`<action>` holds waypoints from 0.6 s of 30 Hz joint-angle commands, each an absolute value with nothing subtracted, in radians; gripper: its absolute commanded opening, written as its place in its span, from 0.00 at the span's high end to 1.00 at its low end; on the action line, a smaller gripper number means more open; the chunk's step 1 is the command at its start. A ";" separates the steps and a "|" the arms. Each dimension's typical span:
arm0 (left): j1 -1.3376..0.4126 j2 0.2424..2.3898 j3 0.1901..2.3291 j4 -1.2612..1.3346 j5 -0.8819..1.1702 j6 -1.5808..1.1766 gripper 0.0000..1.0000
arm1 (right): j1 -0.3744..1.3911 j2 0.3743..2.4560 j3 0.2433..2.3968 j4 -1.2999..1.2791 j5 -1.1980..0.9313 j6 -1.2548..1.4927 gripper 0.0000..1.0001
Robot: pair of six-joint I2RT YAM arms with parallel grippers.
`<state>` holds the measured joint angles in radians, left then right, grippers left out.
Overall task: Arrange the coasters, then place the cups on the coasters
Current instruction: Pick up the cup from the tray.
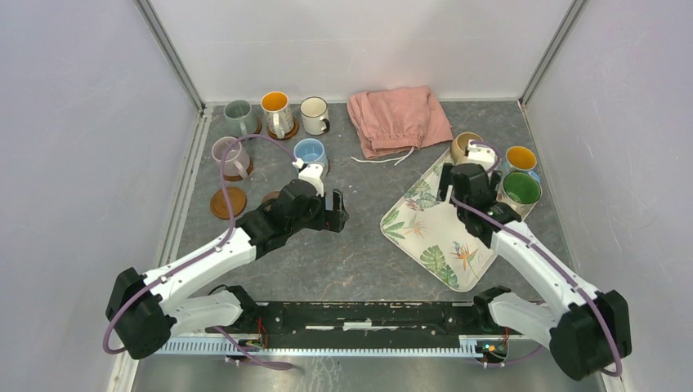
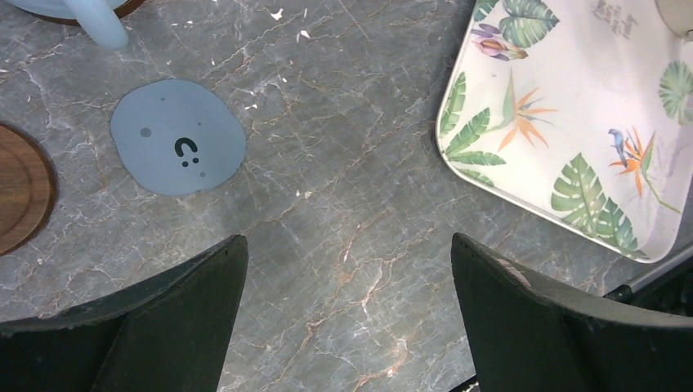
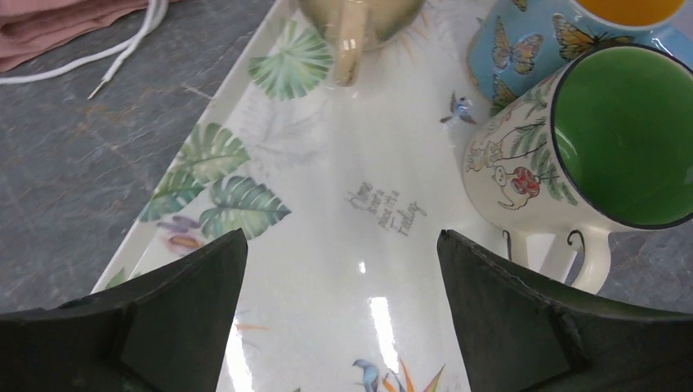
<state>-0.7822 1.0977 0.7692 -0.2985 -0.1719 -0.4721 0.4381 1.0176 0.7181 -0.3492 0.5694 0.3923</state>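
Over bare table my left gripper (image 1: 337, 211) (image 2: 347, 245) hangs open and empty. A blue coaster (image 2: 178, 136) lies ahead-left of it, beside a brown coaster (image 2: 20, 198). Another empty brown coaster (image 1: 228, 202) sits at the left. Grey-green (image 1: 239, 117), orange-inside (image 1: 276, 113), cream (image 1: 315, 114), lilac (image 1: 230, 157) and light blue (image 1: 310, 153) cups stand at the back left, some on brown coasters. My right gripper (image 1: 458, 173) (image 3: 342, 237) is open above the leaf tray (image 3: 327, 163). Near it are a beige cup (image 3: 359, 20), a butterfly cup (image 3: 531, 41) and a green-inside cup (image 3: 621, 135).
The leaf-patterned tray (image 1: 433, 237) lies tilted at centre right. A pink cloth (image 1: 398, 120) with a white drawstring lies at the back centre. White walls close in the table on three sides. The arm bases stand along the near edge.
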 commanded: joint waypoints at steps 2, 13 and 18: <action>-0.787 1.040 0.779 -0.281 -0.136 -0.460 0.00 | 0.314 1.126 0.774 -0.175 0.540 0.395 0.10; -0.787 0.993 0.771 -0.272 -0.156 -0.434 0.00 | 0.174 1.469 0.914 -0.031 0.421 0.385 0.30; -0.787 0.984 0.760 -0.272 -0.158 -0.424 0.00 | 0.144 1.569 0.980 -0.011 0.382 0.374 0.38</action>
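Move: From the right hand, the beige cup stands about 17 cm ahead, 4 cm to the right and some 10 cm lower, its handle facing the hand. The butterfly cup is about 14 cm ahead and 16 cm right, the green-lined cup only 6 cm ahead and 15 cm right, both about 10 cm below the hand. From the left hand, the beige cup lies some 23 cm ahead, 33 cm right and 10 cm down. The empty right hand heads for the handle of the beige cup, about 11 cm forward, veering right early and then sinking some 5 cm, while it turns about 10 degrees clockwise. Its fingers narrow from nearly wide open to about two-thirds and touch nothing yet. The left hand, empty and open, rises 2–3 cm over bare table. ##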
